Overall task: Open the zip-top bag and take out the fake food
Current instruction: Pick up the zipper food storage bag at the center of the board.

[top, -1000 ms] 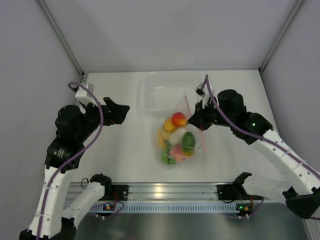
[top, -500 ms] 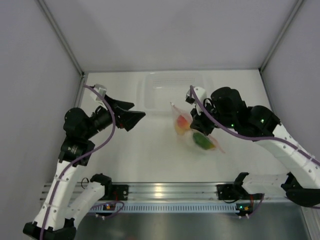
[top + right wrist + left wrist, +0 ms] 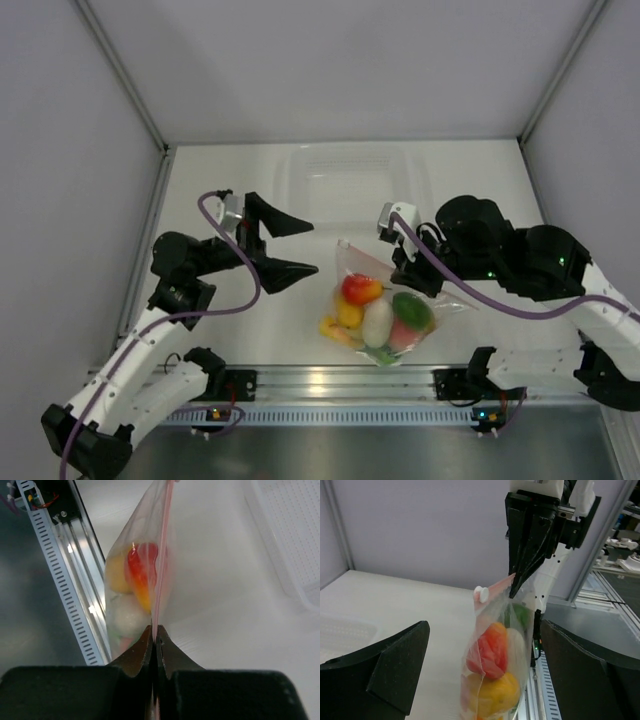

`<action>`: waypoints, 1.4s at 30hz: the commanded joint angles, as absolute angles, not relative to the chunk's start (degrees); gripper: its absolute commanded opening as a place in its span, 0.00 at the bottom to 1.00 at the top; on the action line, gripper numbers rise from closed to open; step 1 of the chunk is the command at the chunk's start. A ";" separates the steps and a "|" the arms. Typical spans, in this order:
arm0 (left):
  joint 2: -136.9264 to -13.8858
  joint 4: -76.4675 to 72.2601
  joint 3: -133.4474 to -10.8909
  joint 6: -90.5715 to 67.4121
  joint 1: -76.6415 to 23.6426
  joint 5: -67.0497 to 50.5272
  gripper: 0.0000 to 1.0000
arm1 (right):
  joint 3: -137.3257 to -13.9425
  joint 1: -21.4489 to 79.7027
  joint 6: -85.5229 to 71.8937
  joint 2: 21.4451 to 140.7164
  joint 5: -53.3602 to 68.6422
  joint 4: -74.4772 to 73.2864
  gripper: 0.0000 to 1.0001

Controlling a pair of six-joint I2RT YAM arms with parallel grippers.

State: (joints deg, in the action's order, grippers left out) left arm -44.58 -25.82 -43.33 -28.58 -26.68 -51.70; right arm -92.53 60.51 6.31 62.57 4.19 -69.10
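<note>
The zip-top bag (image 3: 385, 300) hangs in the air from its pink-red zip strip (image 3: 161, 560), and my right gripper (image 3: 404, 268) is shut on that strip. Its jaws are pressed together on the strip (image 3: 154, 630). The fake food (image 3: 377, 318) fills the bag's bottom: red, yellow, white and green pieces. My left gripper (image 3: 310, 247) is open, left of the bag and level with it. In the left wrist view the bag (image 3: 495, 650) hangs between and beyond my wide-spread fingers (image 3: 395, 667). A white slider (image 3: 481, 594) sits at the strip's end, left of the right gripper (image 3: 516, 587).
A rigid clear tub (image 3: 340, 175) stands on the white table behind the bag, and also shows in the right wrist view (image 3: 290, 530). The aluminium rail (image 3: 330, 382) runs along the near edge below the bag. Grey walls close in the sides and back.
The right gripper has carried the bag toward the near edge, where it hangs upright. The left arm has swung right, bringing its open gripper close to the bag.
</note>
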 commanded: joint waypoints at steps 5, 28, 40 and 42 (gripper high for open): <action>-53.96 -31.64 -50.01 -23.12 -32.69 -58.36 0.97 | -96.50 63.19 9.23 59.33 9.14 -68.11 0.00; -60.65 -31.64 -55.11 -17.75 -43.51 -62.93 0.49 | -95.72 63.46 10.11 57.22 11.08 -67.50 0.00; -59.06 -31.64 -54.75 -18.19 -43.51 -61.88 0.42 | -94.40 63.37 10.02 57.04 11.16 -67.50 0.00; -59.24 -31.64 -55.02 -18.28 -43.51 -61.96 0.36 | -94.22 63.37 10.11 57.04 10.90 -67.33 0.00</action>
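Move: The bag's white slider end, at the left tip of its pink zip strip, lies about 6 cm to the right of the left hand, roughly level with it in reach and height. The red fruit inside is some 10 cm right of that hand, 4 cm back and 9 cm lower; the yellow fruit 8 cm right, 5 cm back and 14 cm lower. From the right fingers, which already pinch the strip, the slider end is about 11 cm left and 6 cm ahead, near their height. Towards the slider end of the bag comes the open left hand, going right about 7 cm and back about 5 cm while swinging some 25 degrees clockwise; its fingers then narrow to under half open, one on each side of the bag's corner just below the slider. The right hand keeps its pinch on the strip and brings the bag back 3 to 4 cm and up 3 cm, turning slightly counter-clockwise. ##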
